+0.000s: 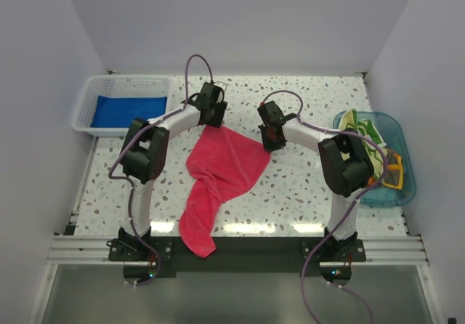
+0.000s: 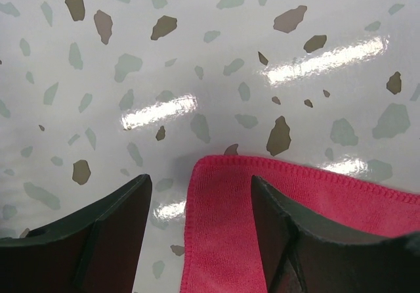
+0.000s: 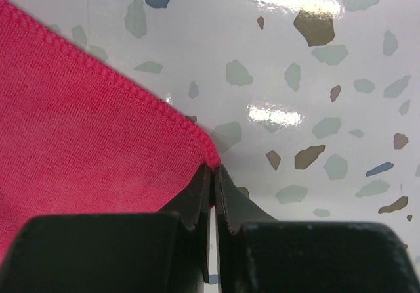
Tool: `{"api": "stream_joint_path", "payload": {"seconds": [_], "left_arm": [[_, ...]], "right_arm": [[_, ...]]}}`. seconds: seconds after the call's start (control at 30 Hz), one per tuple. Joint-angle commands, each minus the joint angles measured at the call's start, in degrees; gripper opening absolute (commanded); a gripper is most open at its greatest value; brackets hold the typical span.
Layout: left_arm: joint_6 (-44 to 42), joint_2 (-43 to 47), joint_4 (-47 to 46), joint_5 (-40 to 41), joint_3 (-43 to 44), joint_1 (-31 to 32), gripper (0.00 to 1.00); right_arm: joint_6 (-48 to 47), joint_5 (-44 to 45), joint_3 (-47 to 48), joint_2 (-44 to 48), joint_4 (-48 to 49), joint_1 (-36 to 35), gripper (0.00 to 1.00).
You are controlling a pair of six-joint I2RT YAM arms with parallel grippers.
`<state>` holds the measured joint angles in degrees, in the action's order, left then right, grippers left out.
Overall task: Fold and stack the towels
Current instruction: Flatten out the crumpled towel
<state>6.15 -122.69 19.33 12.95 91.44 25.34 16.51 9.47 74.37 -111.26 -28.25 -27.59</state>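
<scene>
A pink towel [image 1: 221,165] lies on the speckled table, its upper part spread flat and its lower part twisted into a tail reaching the near edge. My left gripper [image 1: 213,118] hovers open over the towel's far left corner [image 2: 220,201], which lies between the fingers [image 2: 118,227]. At the towel's right corner [image 3: 98,155], my right gripper [image 1: 270,144] is shut, its tips pinching the hem. A blue towel [image 1: 128,110] lies in the white basket. A green-and-yellow towel [image 1: 361,131] and a dark one with orange trim [image 1: 392,171] sit in the blue tub.
The white slotted basket [image 1: 93,95] stands at the back left. The clear blue tub [image 1: 402,189] sits at the right edge. White walls close in the table on three sides.
</scene>
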Motion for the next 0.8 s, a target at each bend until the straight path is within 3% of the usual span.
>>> {"api": "stream_joint_path", "payload": {"seconds": [0.0, 0.47, 0.77], "left_arm": [[-0.88, -0.97, -1.84, -1.61, 2.17, -0.56, 0.66], [0.53, -5.01, -1.49, -0.82, 2.08, -0.91, 0.49], [1.75, -6.85, 3.07, -4.51, 0.41, -3.19, 0.47]], "right_arm": [[-1.39, 1.16, -2.12, -2.29, -0.49, 0.35, 0.0], [-2.27, 1.6, -3.79, -0.98, -0.49, 0.44, 0.0], [-3.42, 2.12, -4.14, -0.45, -0.84, 0.35, 0.0]]}}
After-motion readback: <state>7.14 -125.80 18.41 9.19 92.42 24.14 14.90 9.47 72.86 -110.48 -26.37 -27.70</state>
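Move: The towel's far-left corner lies almost under the left hand's open fingers, about 3 cm below and 1 cm ahead of the hand point. From the left hand, the towel's bunched fold is some 21 cm back and 2 cm left on the table, and the white basket about 9 cm ahead and 30 cm left, near hand height. The right hand already pinches the towel's right corner at its fingertips; the far-left corner lies about 12 cm ahead and 18 cm left of it, near its own height. The left hand sinks about 2 cm onto the towel's far-left corner, mostly in the first half of the move, while its fingers narrow from roughly two-thirds open to about half, one finger outside the left edge on the bare table side and the other over the cloth, not yet shut on it. Meanwhile the right hand stays where it is and keeps its closed pinch on the right corner, anchoring that side as the left fingertips come down to the table and seem to touch it. ##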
